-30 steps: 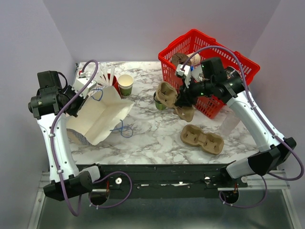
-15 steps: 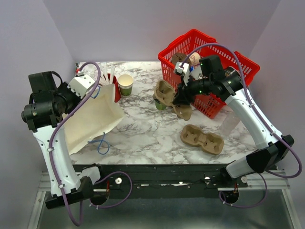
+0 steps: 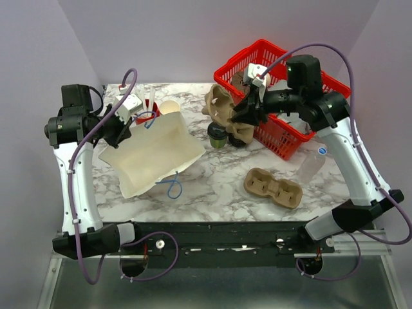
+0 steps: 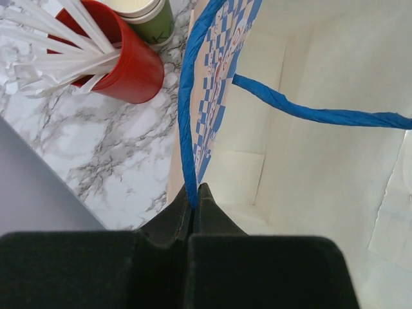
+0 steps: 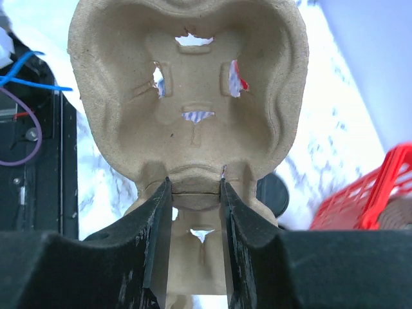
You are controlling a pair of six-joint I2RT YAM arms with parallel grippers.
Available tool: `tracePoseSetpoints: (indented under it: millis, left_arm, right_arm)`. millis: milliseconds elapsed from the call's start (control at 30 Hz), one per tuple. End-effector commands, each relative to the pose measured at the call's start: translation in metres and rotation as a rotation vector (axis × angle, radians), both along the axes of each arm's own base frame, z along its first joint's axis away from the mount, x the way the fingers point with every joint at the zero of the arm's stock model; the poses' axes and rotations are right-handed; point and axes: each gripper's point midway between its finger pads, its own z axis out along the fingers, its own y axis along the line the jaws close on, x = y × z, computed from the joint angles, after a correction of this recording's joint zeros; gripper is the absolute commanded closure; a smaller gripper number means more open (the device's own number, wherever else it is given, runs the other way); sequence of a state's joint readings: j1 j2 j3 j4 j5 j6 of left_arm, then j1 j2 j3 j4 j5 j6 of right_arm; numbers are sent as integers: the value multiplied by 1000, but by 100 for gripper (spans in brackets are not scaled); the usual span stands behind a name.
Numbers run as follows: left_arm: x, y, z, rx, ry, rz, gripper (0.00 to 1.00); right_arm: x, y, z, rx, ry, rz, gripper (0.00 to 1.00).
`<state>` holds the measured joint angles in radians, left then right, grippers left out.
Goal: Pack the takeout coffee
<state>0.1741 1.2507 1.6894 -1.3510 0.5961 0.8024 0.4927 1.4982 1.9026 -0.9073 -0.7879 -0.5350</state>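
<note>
The takeout coffee (image 3: pixel 217 136), an olive-green cup with a black lid, stands on the marble just under the raised cup carrier (image 3: pixel 223 107); its lid (image 5: pixel 277 196) peeks past the carrier in the right wrist view. My right gripper (image 3: pixel 244 116) is shut on the brown carrier's (image 5: pixel 187 96) middle ridge and holds it in the air, tilted. My left gripper (image 3: pixel 129 125) is shut on the blue handle (image 4: pixel 187 116) of the white paper bag (image 3: pixel 154 154). The bag lies tilted with its mouth open (image 4: pixel 309 180).
A red cup (image 4: pixel 129 64) of white stirrers and an unlidded paper cup (image 3: pixel 168 107) stand behind the bag. A red basket (image 3: pixel 302 84) sits at the back right. A second carrier (image 3: pixel 273 188) and a clear bottle (image 3: pixel 310 164) lie at the front right.
My right gripper has lifted the carrier up and back, uncovering the lidded cup. My left arm has swung the bag by its handle toward the table's middle.
</note>
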Motion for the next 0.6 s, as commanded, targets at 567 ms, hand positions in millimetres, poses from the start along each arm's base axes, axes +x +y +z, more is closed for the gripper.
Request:
tracePoseSetpoints:
  millis: [567]
  left_arm:
    - [-38,-62,-33,-202,232,-115,100]
  right_arm:
    - [-108,138,91,335,-269,523,99]
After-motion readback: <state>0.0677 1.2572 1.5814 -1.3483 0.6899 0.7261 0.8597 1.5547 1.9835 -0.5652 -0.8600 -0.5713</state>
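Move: About 24 cm to the left of the right hand, roughly level with it fore and aft and some 20 cm lower, lies the open paper bag; its middle is about 10 cm right, 3 cm ahead and 12 cm below the left hand, which already holds its blue handle. The lidded coffee cup stands roughly 14 cm ahead of the right hand, 6 cm left and 33 cm down; the red straw cup, 20 cm ahead, 5 cm right and 27 cm below the left hand. Swinging left and back by about 15 cm while rising some 8, the right hand carries the pinched cup carrier across to the bag's side, narrowing the sideways gap to it; its fingers turn counter-clockwise about 25 degrees and tip up towards level. The left hand keeps the handle pinched and brings the bag about 5 cm to the right and 3 cm down to meet it. ##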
